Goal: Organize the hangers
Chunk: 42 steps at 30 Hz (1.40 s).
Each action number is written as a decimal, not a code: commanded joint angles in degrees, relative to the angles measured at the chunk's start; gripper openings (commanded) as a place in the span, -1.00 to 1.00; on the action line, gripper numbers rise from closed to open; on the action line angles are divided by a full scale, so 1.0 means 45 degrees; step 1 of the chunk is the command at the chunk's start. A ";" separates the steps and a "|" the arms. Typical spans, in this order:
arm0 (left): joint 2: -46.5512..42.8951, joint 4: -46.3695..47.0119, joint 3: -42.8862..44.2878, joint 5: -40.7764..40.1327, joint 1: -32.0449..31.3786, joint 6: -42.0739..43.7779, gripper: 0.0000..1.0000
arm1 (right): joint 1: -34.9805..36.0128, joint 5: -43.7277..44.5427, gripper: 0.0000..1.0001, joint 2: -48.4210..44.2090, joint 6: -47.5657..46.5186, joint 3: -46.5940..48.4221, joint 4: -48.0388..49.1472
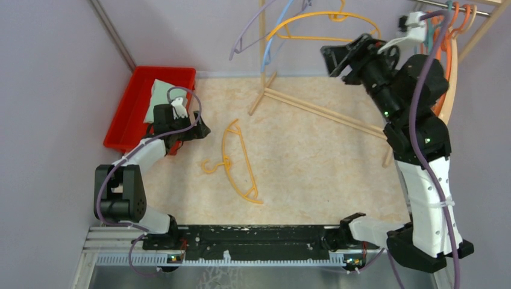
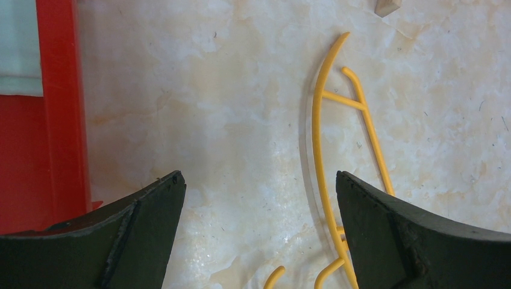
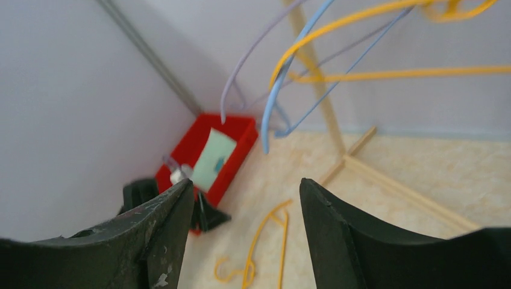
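One yellow hanger (image 1: 228,161) lies flat on the table, hook to the left. It also shows in the left wrist view (image 2: 315,132) and the right wrist view (image 3: 260,231). My left gripper (image 1: 202,129) is open and empty, low over the table just left of this hanger (image 2: 259,180). My right gripper (image 1: 332,63) is open and empty, raised near the rack (image 3: 247,186). A lavender hanger (image 1: 247,33), a light blue hanger (image 1: 272,36) and a yellow hanger (image 1: 328,13) hang at the back. Orange, teal and beige hangers (image 1: 449,36) hang at the far right.
A red bin (image 1: 129,114) holding a pale green sheet (image 1: 158,96) stands at the left, right beside my left gripper. The rack's light wooden poles (image 1: 319,111) run across the table's back right. Walls close in on the left and the back.
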 commanded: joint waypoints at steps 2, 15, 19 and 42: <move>0.0220 0.0466 0.0115 0.0433 0.0116 -0.0195 0.99 | 0.3825 0.0886 0.27 0.0929 -0.1025 -0.2953 -0.1688; 0.0312 0.0297 0.0388 0.0271 0.0132 -0.0430 0.99 | 0.7762 0.0233 0.25 0.5669 -0.1177 -0.6184 0.1793; 0.0241 0.0201 0.0488 0.0247 0.0132 -0.0320 0.99 | 0.8226 0.0124 0.23 0.7513 -0.1362 -0.6024 0.2465; -0.0265 0.0281 0.0154 0.0245 0.0207 -0.0259 0.99 | 0.8717 0.2921 -0.39 1.0674 -0.0396 -0.6807 0.3405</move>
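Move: The yellow hanger on the table lies far below the right hand, some 52 cm down, with its middle about 24 cm to the left and 1 cm back. The rack's left foot is roughly 23 cm farther out than that hanger and 8 cm to its right. The hung yellow hanger is about 20 cm ahead of the right hand, 5 cm right and slightly lower. From the left hand, the table hanger is some 11 cm back, 11 cm right and 9 cm down. No firm pinch shows yet, but the right fingers end astride the table hanger's long curved bar, just on the base side of its hook, closing from about two-thirds to one-third open. To get there the arm plunges some 50 cm down and sweeps about 26 cm left, drawing a little back, while the wrist turns the forward-pointing fingers down to the table. ##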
